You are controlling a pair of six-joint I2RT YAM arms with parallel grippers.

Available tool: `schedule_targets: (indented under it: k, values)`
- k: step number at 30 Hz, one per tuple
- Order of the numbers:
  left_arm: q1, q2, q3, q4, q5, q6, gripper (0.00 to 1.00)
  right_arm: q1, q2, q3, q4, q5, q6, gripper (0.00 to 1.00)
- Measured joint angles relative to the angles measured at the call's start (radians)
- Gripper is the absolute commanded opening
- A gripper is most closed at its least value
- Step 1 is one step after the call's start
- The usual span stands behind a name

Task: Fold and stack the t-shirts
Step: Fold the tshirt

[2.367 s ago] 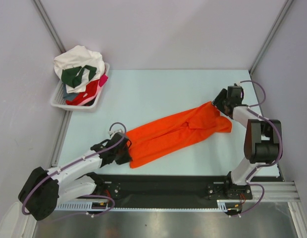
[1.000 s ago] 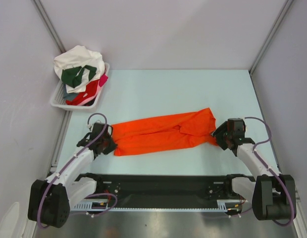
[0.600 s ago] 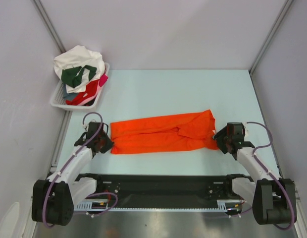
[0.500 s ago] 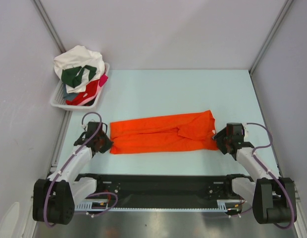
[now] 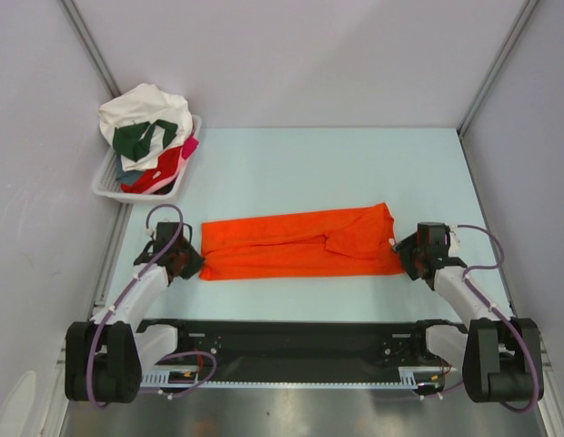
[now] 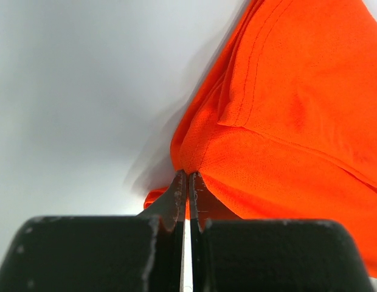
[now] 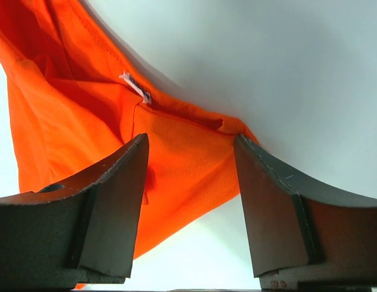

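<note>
An orange t-shirt (image 5: 300, 246) lies stretched in a long flat band across the near middle of the table. My left gripper (image 5: 186, 262) is at its left end. In the left wrist view the left gripper (image 6: 188, 177) is shut on a pinch of the orange t-shirt (image 6: 286, 121). My right gripper (image 5: 407, 255) is at the band's right end. The right wrist view shows the right gripper (image 7: 190, 140) open, with the corner of the orange t-shirt (image 7: 176, 176) lying loose between its fingers. White (image 5: 141, 105), dark green (image 5: 136, 138), red (image 5: 155, 173) and pink (image 5: 188, 146) t-shirts are heaped in the basket.
The white slatted basket (image 5: 105, 188) stands at the table's far left corner. Grey walls close in the left, back and right sides. A black base rail (image 5: 291, 341) runs along the near edge between the arm bases.
The orange t-shirt went from slanted and bunched to a straight band parallel to the near edge. The left gripper drew its end leftward. The right gripper came nearer and stays at the right end.
</note>
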Motion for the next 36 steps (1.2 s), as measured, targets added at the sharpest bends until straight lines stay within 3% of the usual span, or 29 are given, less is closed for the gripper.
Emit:
schedule_targets:
  k: [3, 5, 11, 15, 18, 25, 36]
  values:
    - [-0.006, -0.011, -0.004, 0.001, -0.001, 0.002, 0.10, -0.004, 0.021, 0.023, -0.015, 0.012, -0.009, 0.64]
    - [-0.016, -0.024, -0.004, 0.002, -0.004, 0.008, 0.21, -0.007, 0.029, 0.035, -0.025, 0.018, -0.015, 0.64]
    - [-0.032, -0.067, -0.003, -0.005, -0.033, 0.017, 0.33, -0.008, 0.019, 0.071, -0.095, 0.044, -0.050, 0.60]
    - [-0.060, -0.097, 0.027, -0.039, -0.079, 0.018, 0.53, -0.008, 0.034, 0.159, -0.125, 0.064, -0.122, 0.43]
    - [-0.086, -0.123, 0.066, -0.064, -0.113, 0.018, 0.64, -0.002, 0.088, 0.245, -0.126, 0.071, -0.178, 0.39]
    - [-0.100, -0.145, 0.150, -0.088, -0.151, 0.021, 0.65, 0.014, 0.293, 0.380, -0.088, 0.058, -0.281, 0.35]
    - [-0.101, -0.146, 0.152, -0.107, -0.143, 0.027, 0.65, 0.013, 0.542, 0.436, 0.003, -0.005, -0.338, 0.34]
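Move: The left fingers are shut on the left end of the orange t-shirt near its near corner, practically at the hand point. The upper fold's near-left corner lies about 4 cm ahead of them and the far-left corner some 12 cm ahead, both about level sideways. The right gripper, open at the near-right corner, goes for the shirt's right edge about 10 cm ahead, 2 cm left and 2 cm below; the white tag is 6 cm ahead and 3 cm left, the far-right corner roughly 16 cm ahead and 5 cm left. Open the left gripper wide to let go of the shirt's left end, then raise it about 7.5 cm, easing slightly forward, and stay there. Lift the right gripper some 5 cm and arc it forward about 9 cm along the right edge, then down past its starting height to straddle that edge just beyond the tag, turning it about 15 degrees counter-clockwise and narrowing the fingers to roughly a third open. ##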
